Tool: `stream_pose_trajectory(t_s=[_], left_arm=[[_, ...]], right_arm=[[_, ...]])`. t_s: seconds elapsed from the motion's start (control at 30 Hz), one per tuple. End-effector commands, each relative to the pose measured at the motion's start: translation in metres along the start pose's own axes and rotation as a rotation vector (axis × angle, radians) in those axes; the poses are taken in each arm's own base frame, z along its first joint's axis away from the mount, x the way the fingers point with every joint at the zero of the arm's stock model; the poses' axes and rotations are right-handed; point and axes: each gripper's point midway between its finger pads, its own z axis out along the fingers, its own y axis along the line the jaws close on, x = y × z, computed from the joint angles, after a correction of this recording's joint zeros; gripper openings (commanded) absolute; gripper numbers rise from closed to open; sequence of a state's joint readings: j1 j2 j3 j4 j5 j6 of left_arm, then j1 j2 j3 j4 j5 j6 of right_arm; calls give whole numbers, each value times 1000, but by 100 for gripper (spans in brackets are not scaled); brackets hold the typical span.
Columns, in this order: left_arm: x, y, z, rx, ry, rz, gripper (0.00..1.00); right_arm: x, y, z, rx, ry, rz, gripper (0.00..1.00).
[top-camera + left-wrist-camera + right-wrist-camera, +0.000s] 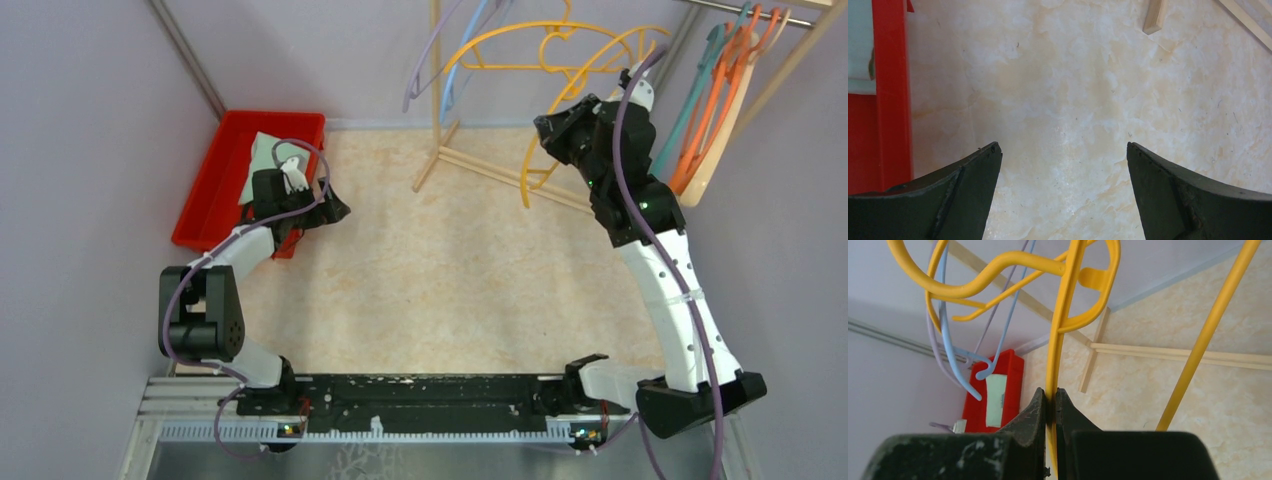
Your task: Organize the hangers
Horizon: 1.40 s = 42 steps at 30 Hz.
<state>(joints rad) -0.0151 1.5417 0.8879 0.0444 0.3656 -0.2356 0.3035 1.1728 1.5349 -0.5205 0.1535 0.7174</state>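
Note:
My right gripper (1050, 392) is shut on the thin bar of a yellow hanger (1062, 335), held up in the air by the wooden rack. In the top view that gripper (545, 128) is at the back right, and the yellow hanger (524, 180) curves down beside it. A lavender hanger (420, 70) and a light blue hanger (462, 70) hang on the rack's left side. Teal (683, 115), orange (700, 140) and beige (722, 130) hangers hang together at the far right. My left gripper (1063, 147) is open over bare table beside the red bin.
A red bin (215, 180) with a pale green item inside sits at the back left, right by my left gripper (335, 210). The rack's wooden upright (437, 90) and base rails (500, 170) stand at the back middle. Grey walls enclose the table.

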Motion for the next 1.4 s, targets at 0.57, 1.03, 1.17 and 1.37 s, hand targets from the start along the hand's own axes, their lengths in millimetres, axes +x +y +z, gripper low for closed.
stream_pose_trajectory(t_s=[0.57, 1.03, 1.17, 1.37], left_arm=[[-7, 1, 3, 6, -21, 27, 100], [-4, 4, 16, 22, 8, 28, 100], [-3, 4, 19, 30, 12, 23, 100], [-5, 3, 19, 30, 9, 29, 100]], right_arm=[[-85, 13, 15, -213, -145, 40, 0], [-112, 9, 17, -185, -216, 39, 0], [-121, 5, 21, -167, -239, 34, 0], [-134, -5, 30, -128, -265, 31, 0]])
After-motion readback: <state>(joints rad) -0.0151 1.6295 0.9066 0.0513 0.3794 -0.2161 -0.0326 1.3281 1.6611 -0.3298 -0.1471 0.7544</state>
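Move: My right hand already holds a yellow hanger, and the free stretch of rod it is meant for lies about 11 cm ahead, 7 cm right and some 14 cm above. The hung yellow hanger is roughly 11 cm ahead, 2 cm left and 7 cm up; the teal hanger on the rod is some 8 cm ahead, 18 cm right and 7 cm up. From my left hand that stretch of rod is about 4 cm ahead, 43 cm right and 45 cm above. Keeping my right fingers shut on the yellow hanger, I carry it towards the bare rod between the hung yellow and teal hangers: about 7 cm right and 6 cm forward, climbing some 5 cm, mostly midway, while the fingertips tilt up roughly 10 degrees. My left hand, open and empty beside the red bin, sinks about 2.5 cm. ##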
